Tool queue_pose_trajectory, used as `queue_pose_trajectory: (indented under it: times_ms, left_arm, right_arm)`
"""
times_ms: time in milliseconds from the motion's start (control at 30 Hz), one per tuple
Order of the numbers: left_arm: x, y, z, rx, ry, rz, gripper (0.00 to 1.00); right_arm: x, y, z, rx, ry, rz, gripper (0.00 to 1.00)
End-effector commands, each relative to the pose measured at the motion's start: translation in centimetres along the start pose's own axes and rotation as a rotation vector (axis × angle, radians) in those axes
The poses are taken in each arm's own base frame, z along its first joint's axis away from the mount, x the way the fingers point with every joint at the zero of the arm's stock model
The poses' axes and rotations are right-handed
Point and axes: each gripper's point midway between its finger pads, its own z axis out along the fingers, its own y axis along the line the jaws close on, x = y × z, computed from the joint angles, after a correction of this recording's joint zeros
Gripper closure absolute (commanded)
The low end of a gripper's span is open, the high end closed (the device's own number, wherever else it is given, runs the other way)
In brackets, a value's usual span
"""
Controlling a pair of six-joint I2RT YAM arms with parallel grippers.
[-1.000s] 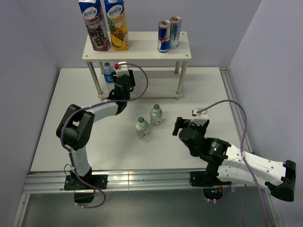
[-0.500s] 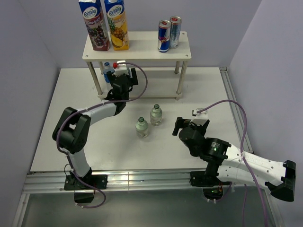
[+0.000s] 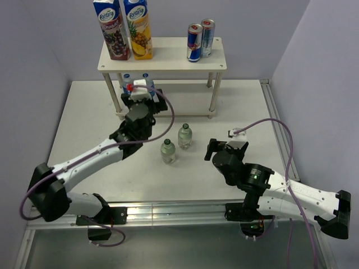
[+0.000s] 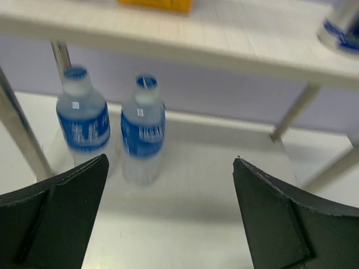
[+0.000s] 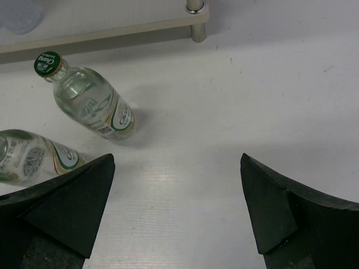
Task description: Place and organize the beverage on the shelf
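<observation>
The white two-tier shelf [image 3: 162, 60] stands at the back. Its top board holds two juice cartons [image 3: 123, 28] and two cans [image 3: 200, 40]. Two blue-labelled water bottles [image 4: 84, 120] [image 4: 143, 131] stand side by side on its lower tier, at the left. My left gripper [image 4: 170, 159] is open and empty, just in front of them and a little to their right; in the top view it [image 3: 143, 96] sits at the shelf's front edge. Two green-capped glass bottles [image 3: 168, 150] [image 3: 185, 135] stand on the table. My right gripper [image 5: 177, 159] is open and empty, to their right [image 3: 212, 148].
The shelf's front legs [image 3: 111, 92] [image 3: 214, 92] flank the lower tier opening. Purple walls close in the table [image 3: 247, 112] at the back and both sides. In the right wrist view the glass bottles [image 5: 92, 103] [image 5: 33, 157] stand left of my fingers.
My left arm has dropped its elbow and stretched out low, and the gripper has drawn back a little from the shelf. A second water bottle now stands beside the first. The right arm has not moved.
</observation>
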Motion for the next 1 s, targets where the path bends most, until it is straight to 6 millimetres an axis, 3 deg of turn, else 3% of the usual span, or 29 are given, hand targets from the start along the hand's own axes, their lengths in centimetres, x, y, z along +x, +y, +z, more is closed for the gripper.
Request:
queue_pose_trajectory:
  times_ms: [0,33,67,100,133,200,267,333,467,600,667,733,767,833,967]
  left_arm:
    - [2.2,0.3,-5.8,0.006,0.113,0.011,0.01]
    - [2.8,0.2,-7.0,0.025,0.13,0.002,0.01]
    - [5.0,0.6,-8.6,0.037,0.185,0.008,0.01]
    - [4.7,-0.1,-10.5,0.092,0.193,-0.023,0.01]
    - [6.9,0.4,-12.0,0.106,0.247,-0.013,0.01]
    - [7.9,-0.1,-14.5,0.174,0.293,-0.033,0.02]
    - [10.4,-0.1,-16.9,0.209,0.346,-0.014,0.03]
    - [12.3,0.7,-18.2,0.198,0.366,-0.019,0.02]
    - [15.5,0.3,-20.6,0.256,0.423,-0.042,0.02]
    - [18.0,-1.4,-21.5,0.328,0.45,-0.098,0.01]
    - [20.2,-1.5,-21.6,0.331,0.467,-0.043,0.01]
    - [20.5,-2.5,-20.9,0.332,0.432,-0.044,0.01]
    - [21.8,-2.6,-20.8,0.33,0.437,-0.008,0.01]
    - [22.5,-3.7,-20.3,0.356,0.4,-0.008,0.01]
    - [24.0,-4.1,-18.8,0.323,0.367,0.012,0.01]
  right_arm:
    - [-0.6,-0.2,0.0,0.001,-0.026,0.036,0.0]
    - [-0.5,0.0,0.0,-0.007,-0.02,0.036,0.0]
    - [-0.6,0.1,-0.1,-0.017,-0.019,0.034,0.0]
    - [-0.5,0.3,0.0,-0.026,-0.019,0.033,0.0]
    - [-0.3,0.6,-0.1,-0.044,-0.007,0.035,0.0]
    - [-0.2,1.1,-0.1,-0.066,-0.002,0.029,0.0]
    - [0.4,1.8,0.0,-0.098,0.026,0.017,0.0]
    - [1.4,2.7,0.0,-0.13,0.064,0.012,0.0]
    - [2.9,3.8,0.2,-0.159,0.117,0.04,0.0]
    - [3.5,6.1,0.6,-0.211,0.148,0.058,0.0]
    - [4.3,6.6,1.3,-0.197,0.173,0.033,0.0]
    - [4.7,7.4,2.0,-0.19,0.191,0.017,0.0]
    - [4.6,7.7,2.2,-0.188,0.193,0.016,0.0]
    - [4.8,8.1,2.6,-0.183,0.2,0.009,0.0]
    - [5.2,7.7,2.9,-0.163,0.201,-0.005,0.0]
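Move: Below and behind the left hand, the near green-capped bottle stands about 14 cm back, 5 cm right and 23 cm down. The far green-capped bottle is some 7 cm back and 10 cm right, equally low, while the right blue-labelled bottle on the lower shelf is 12 cm ahead, 2 cm left and 13 cm down. From the right hand, the far green-capped bottle lies 11 cm ahead, 8 cm left and 9 cm lower, the near one 4 cm ahead and 13 cm left. Swinging back from the shelf and then dropping steeply, the left hand travels some 20 cm back and 26 cm down, drifting right late, to come low in front of the near green-capped bottle, turning clockwise and tipping down some 23 degrees, fingers still wide open. The right hand, also open, slides left and down about 7 cm each towards the far green-capped bottle, turning slightly counter-clockwise and tipping down. ##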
